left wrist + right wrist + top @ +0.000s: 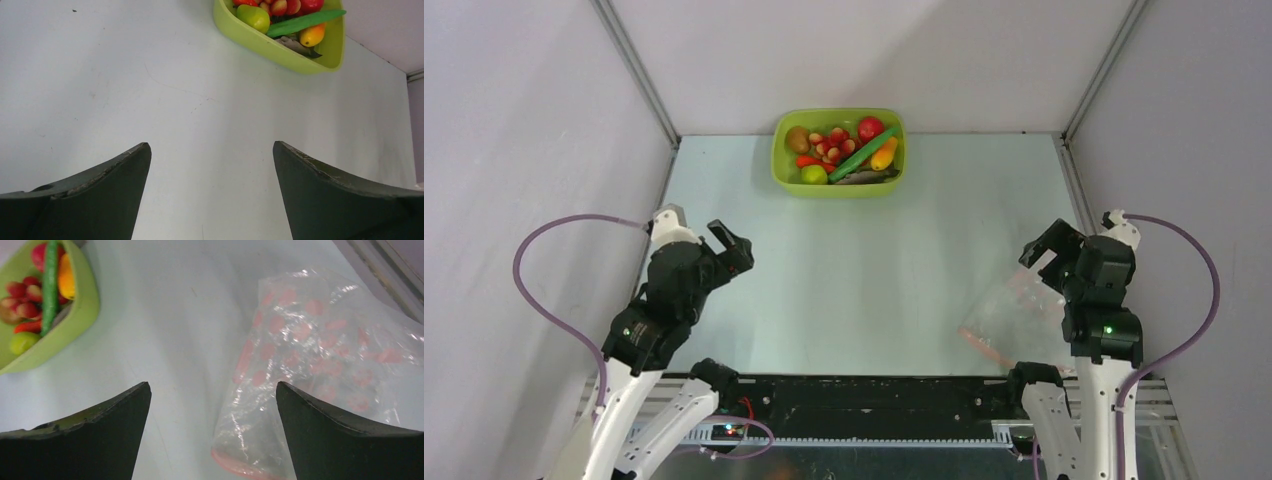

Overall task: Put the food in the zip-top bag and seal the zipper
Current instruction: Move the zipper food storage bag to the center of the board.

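Note:
The food (838,148) lies heaped in a lime-green tub (786,166) at the table's far middle: a red tomato (870,127), a brown kiwi (797,139), a lime (255,17) and a long green pod (49,285) among it. Flat on the table at the near right lies the clear zip-top bag (320,345), printed with pink spots. Its pinkish zipper (240,467) faces the near edge. My right gripper (212,385) hovers open above the bag's far end, holding nothing. At the near left my left gripper (210,145) stands open over bare table, well short of the tub.
Pale walls close in the table (864,270) on the left, right and back, with metal posts (639,70) at the far corners. The arm bases and a black rail (874,395) run along the near edge.

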Available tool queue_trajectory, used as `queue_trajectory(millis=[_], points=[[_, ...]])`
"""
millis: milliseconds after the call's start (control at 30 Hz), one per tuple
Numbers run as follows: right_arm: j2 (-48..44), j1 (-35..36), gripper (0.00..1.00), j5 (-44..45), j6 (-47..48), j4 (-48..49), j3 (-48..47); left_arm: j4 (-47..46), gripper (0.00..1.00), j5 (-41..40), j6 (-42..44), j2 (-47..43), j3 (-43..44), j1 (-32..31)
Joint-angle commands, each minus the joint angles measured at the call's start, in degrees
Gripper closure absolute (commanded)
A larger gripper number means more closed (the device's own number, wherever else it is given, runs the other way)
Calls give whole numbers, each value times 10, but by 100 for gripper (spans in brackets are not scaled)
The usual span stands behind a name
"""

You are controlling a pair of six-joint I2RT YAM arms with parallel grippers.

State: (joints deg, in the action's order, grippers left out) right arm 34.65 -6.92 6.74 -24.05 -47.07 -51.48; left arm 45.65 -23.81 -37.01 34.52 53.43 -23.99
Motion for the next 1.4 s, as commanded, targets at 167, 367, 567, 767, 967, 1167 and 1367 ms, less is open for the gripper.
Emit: queue_trajectory(millis=[167, 367, 567, 767, 967, 1167, 1367], points=[[-58, 2, 0, -123, 30, 109, 13, -17, 2, 15, -28, 10, -16, 0], [-72, 2, 0, -123, 38, 113, 37, -103, 2, 2, -69, 103, -2, 0], [-34, 2, 0, -127, 48, 105, 46, -167, 2, 27, -67, 260, 68, 1], [10, 0, 0, -21, -25, 22, 47, -159, 2, 64, -57, 358, 120, 1], [138, -19, 0, 94, -63, -26, 69, -206, 2, 103, -64, 342, 53, 2], [208, -14, 0, 101, -95, 107, 138, -217, 2, 112, -70, 319, 1, 1], [343, 21, 0, 123, -149, 201, 149, -215, 2, 119, -72, 298, -17, 1]])
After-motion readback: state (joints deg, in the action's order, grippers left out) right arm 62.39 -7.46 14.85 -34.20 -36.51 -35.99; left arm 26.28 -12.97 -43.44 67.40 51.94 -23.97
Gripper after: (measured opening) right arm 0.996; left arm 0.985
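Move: The zipper food storage bag lies flat near the robot, its middle about 21 cm below the open right hand, roughly 3 cm back and 2 cm to the right. The only other thing out, the food bin, is far off, some 28 cm ahead of the right hand and 33 cm to its left. From the left hand the bag is about 50 cm to the right, 4 cm back and 23 cm below. Open right hand rises slightly, then sinks some 20 cm, tipping down over the bag; left one advances rightward, sinking. ##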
